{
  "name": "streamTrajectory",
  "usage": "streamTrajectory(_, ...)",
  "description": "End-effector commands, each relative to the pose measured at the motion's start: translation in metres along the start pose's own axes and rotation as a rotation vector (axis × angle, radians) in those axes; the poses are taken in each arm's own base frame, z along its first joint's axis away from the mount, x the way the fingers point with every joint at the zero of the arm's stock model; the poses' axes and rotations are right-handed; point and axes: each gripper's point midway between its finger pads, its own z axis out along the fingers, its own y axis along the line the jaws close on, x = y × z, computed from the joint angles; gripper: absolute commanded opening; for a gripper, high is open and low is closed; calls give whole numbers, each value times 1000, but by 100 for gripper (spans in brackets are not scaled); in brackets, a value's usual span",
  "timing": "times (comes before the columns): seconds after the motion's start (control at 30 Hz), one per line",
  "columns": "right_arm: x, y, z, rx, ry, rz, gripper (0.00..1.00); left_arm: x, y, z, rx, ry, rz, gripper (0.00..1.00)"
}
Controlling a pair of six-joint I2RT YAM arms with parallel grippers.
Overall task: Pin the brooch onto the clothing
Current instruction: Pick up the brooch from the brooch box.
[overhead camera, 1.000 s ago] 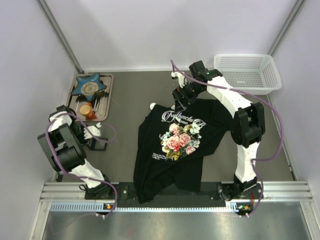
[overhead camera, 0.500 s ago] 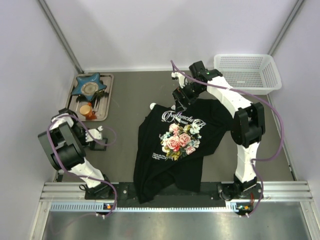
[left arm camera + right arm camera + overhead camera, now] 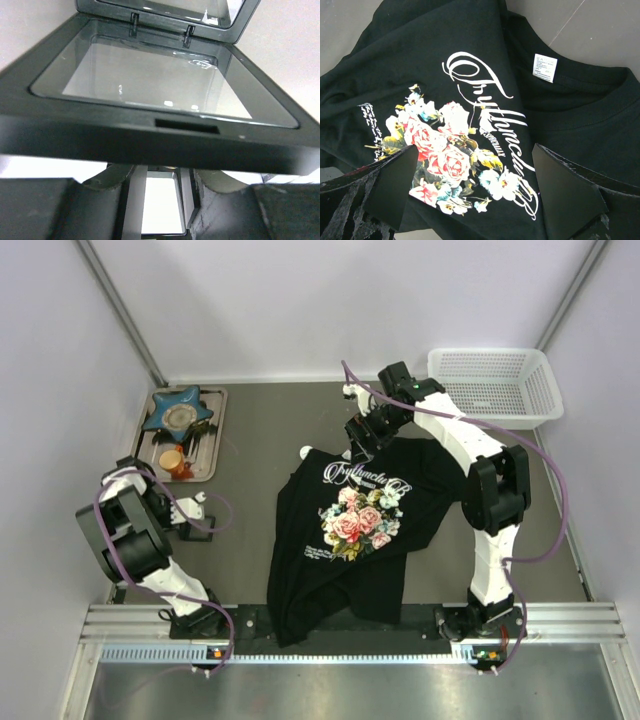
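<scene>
The clothing (image 3: 345, 530), a black T-shirt with a rose print and white lettering, lies crumpled mid-table. My right gripper (image 3: 362, 437) hovers at its collar. In the right wrist view the gripper (image 3: 472, 192) is open, its fingers wide apart above the roses (image 3: 445, 150). My left gripper (image 3: 192, 512) is at the table's left. The left wrist view is filled by a black box (image 3: 160, 132) with a clear window and a raised lid. There my left gripper (image 3: 162, 200) has both fingers (image 3: 107, 182) pressed against a narrow part of the box. The brooch shows in no view.
A metal tray (image 3: 207, 445) at the back left holds a blue star-shaped dish (image 3: 178, 410) and a small orange piece (image 3: 172, 458). A white basket (image 3: 495, 385) stands at the back right. Walls enclose the table on three sides.
My left wrist has dropped a little toward the near edge and its jaws have narrowed. The right arm and the shirt have not moved.
</scene>
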Motion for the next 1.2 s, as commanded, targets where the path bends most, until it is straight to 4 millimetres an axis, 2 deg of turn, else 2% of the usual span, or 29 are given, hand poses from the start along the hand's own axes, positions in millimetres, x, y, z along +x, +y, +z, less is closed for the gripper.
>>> streamTrajectory(0.0,-27,17,-26,10,-80,-60,99,-24,-2,-9,0,-107,48,31)
streamTrajectory(0.3,-30,22,-27,-12,-94,-60,99,-28,3,-20,-36,-97,62,20)
streamTrajectory(0.5,-30,22,-26,-17,-94,-59,99,-26,22,-28,-132,-85,51,8)
streamTrajectory(0.8,-31,22,-24,-29,-97,-63,99,-21,46,-44,-260,-50,43,1)
streamTrajectory(0.9,-32,23,-24,-32,-99,-68,99,-25,48,-52,-282,-64,52,0)
streamTrajectory(1.0,-34,23,-24,-37,-103,-71,99,-36,54,-63,-312,-123,52,0)
streamTrajectory(1.07,-37,24,-24,-45,-110,-74,99,-45,51,-67,-296,-179,15,0)
streamTrajectory(1.17,-40,28,-27,-61,-125,-85,99,-59,62,-82,-311,-281,-42,0)
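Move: The brooch lies in its open box on the wall side, right at the left fingertips, perhaps 1 cm below the point midway between them. The second open box stands some 8 cm to the right, level with it, and the orange mug on the tray about 14 cm ahead and 3 cm to the right. From the right hand, the brooch is roughly 45 cm to the left, 16 cm back and 13 cm lower. The left hand, its partly open fingers already down in the brooch's box, first eases about 1.5 cm to the right with a slight rise while the fingers slowly narrow, then they snap nearly shut, pinching the brooch between their tips. It goes on forward and up out of the box towards the mug and tray, in all about 5 cm each way and 2.5 cm to the right, while the wrist tilts the fingertips some 15 degrees forward. ##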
